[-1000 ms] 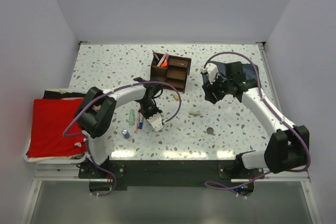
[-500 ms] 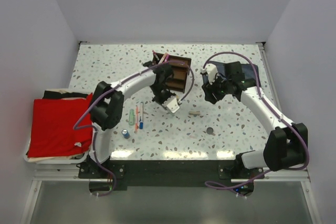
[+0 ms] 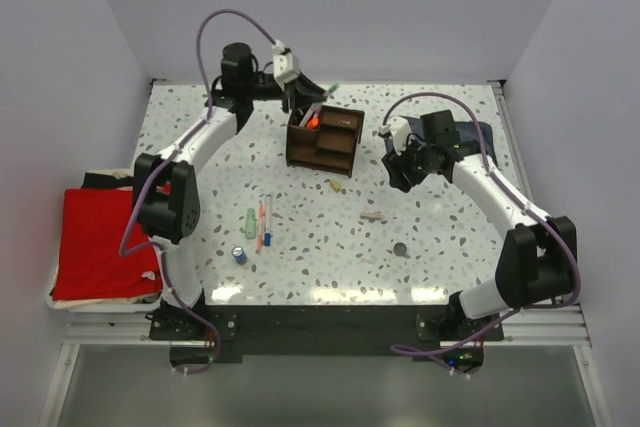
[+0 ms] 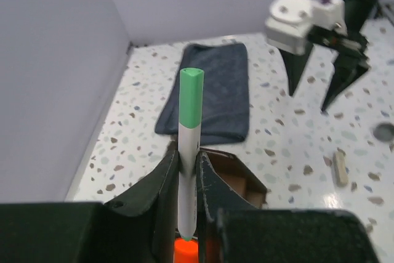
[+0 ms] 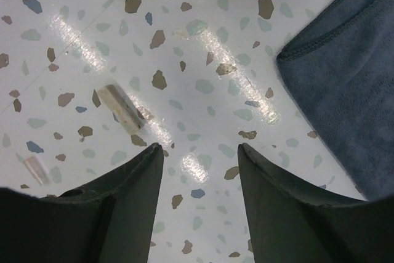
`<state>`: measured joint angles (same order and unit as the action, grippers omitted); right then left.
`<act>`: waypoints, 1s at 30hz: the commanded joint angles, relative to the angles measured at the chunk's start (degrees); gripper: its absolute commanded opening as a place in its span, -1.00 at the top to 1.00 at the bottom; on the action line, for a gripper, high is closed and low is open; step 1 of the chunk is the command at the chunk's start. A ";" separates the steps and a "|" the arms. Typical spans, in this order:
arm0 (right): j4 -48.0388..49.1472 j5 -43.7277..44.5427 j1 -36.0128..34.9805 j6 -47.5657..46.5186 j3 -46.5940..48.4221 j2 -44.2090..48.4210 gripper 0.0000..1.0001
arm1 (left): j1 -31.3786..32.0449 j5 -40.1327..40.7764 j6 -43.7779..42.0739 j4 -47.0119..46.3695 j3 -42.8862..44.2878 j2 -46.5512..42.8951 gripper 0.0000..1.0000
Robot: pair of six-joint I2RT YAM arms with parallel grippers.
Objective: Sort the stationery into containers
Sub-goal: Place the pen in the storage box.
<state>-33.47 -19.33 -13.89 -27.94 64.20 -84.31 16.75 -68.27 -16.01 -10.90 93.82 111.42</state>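
My left gripper point(image 4: 188, 167) is shut on a white pen with a green cap point(image 4: 189, 127). It holds the pen over the back left compartment of the dark brown wooden organizer point(image 4: 246, 184), just above an orange highlighter point(image 4: 184, 252) standing in it. In the top view this gripper point(image 3: 311, 100) is at the organizer's point(image 3: 327, 139) far left corner. My right gripper point(image 5: 200, 152) is open and empty above the table, to the right of the organizer point(image 3: 402, 163). A pale green tube point(image 3: 250, 219), a red pen point(image 3: 260, 223), a blue pen point(image 3: 268, 217) and a blue cylinder point(image 3: 240, 254) lie near left.
A tan bit point(image 5: 120, 109) lies left of my right gripper, another point(image 3: 336, 185) in front of the organizer, and a dark disc point(image 3: 400, 247) nearer. A blue-grey cloth point(image 5: 345, 72) lies at the far right. A red cloth point(image 3: 100, 242) lies off the table's left edge.
My left arm has swung from the pens on the near left table up and away to the organizer's far side, where it holds the green pen. The right arm has barely moved.
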 commanded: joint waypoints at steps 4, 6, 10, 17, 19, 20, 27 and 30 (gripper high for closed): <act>-0.80 1.31 -0.35 -1.06 3.47 -1.73 -0.11 | -4.53 2.35 45.82 -49.66 4.09 8.99 1.00; -1.15 1.66 -0.35 -1.15 4.08 -2.17 -0.11 | -4.89 3.05 46.15 -49.75 4.26 10.74 1.00; -1.77 2.11 -0.35 -1.41 5.14 -3.05 -0.11 | -5.15 2.79 46.07 -51.24 2.51 12.25 1.00; -2.91 2.55 -0.35 -1.68 6.81 -4.98 -0.11 | -7.08 2.53 47.21 -54.67 -4.60 11.98 1.00; -3.00 2.28 -0.35 -1.68 7.33 -5.77 -0.11 | -7.52 2.09 47.21 -55.46 -6.36 11.63 1.00; -3.00 2.19 -0.26 -1.59 7.51 -6.04 -0.11 | -7.87 1.91 47.12 -55.72 -7.94 11.54 1.00; -3.00 1.93 -0.26 -1.06 9.71 -8.67 -0.11 | -9.19 1.47 45.37 -55.82 -10.50 14.61 1.00; -3.18 1.84 -0.35 -1.06 10.33 -9.38 -0.11 | -9.37 2.00 44.22 -54.67 -9.36 16.64 1.00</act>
<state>-36.12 -17.47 -13.89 -28.77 71.70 -93.36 8.23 -66.61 29.74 -63.05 83.50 125.71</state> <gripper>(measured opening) 0.557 0.183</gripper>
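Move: Below the left hand, which already holds the green-capped pen upright, the storage box's pen compartment lies about 5 cm ahead, 6 cm left and 23 cm down. The orange-ended marker in the box is roughly 4 cm ahead and 4 cm left, 20 cm down; a small yellow block lies 9 cm back and 2 cm right, on the table 28 cm below. From the right hand the compartment is some 16 cm ahead, 24 cm left and 9 cm lower. Swinging forward about 5 cm and some 3 cm left, the left hand first brings the pen towards the pen compartment and pauses briefly, then sinks about 8 cm while easing another 3 cm left, fingers keeping their grip. The wrist turns some 25 degrees overall, fingertips rising and the hand's top tipping forward. The empty right hand drifts 2 to 3 cm forward, sinking slightly. ##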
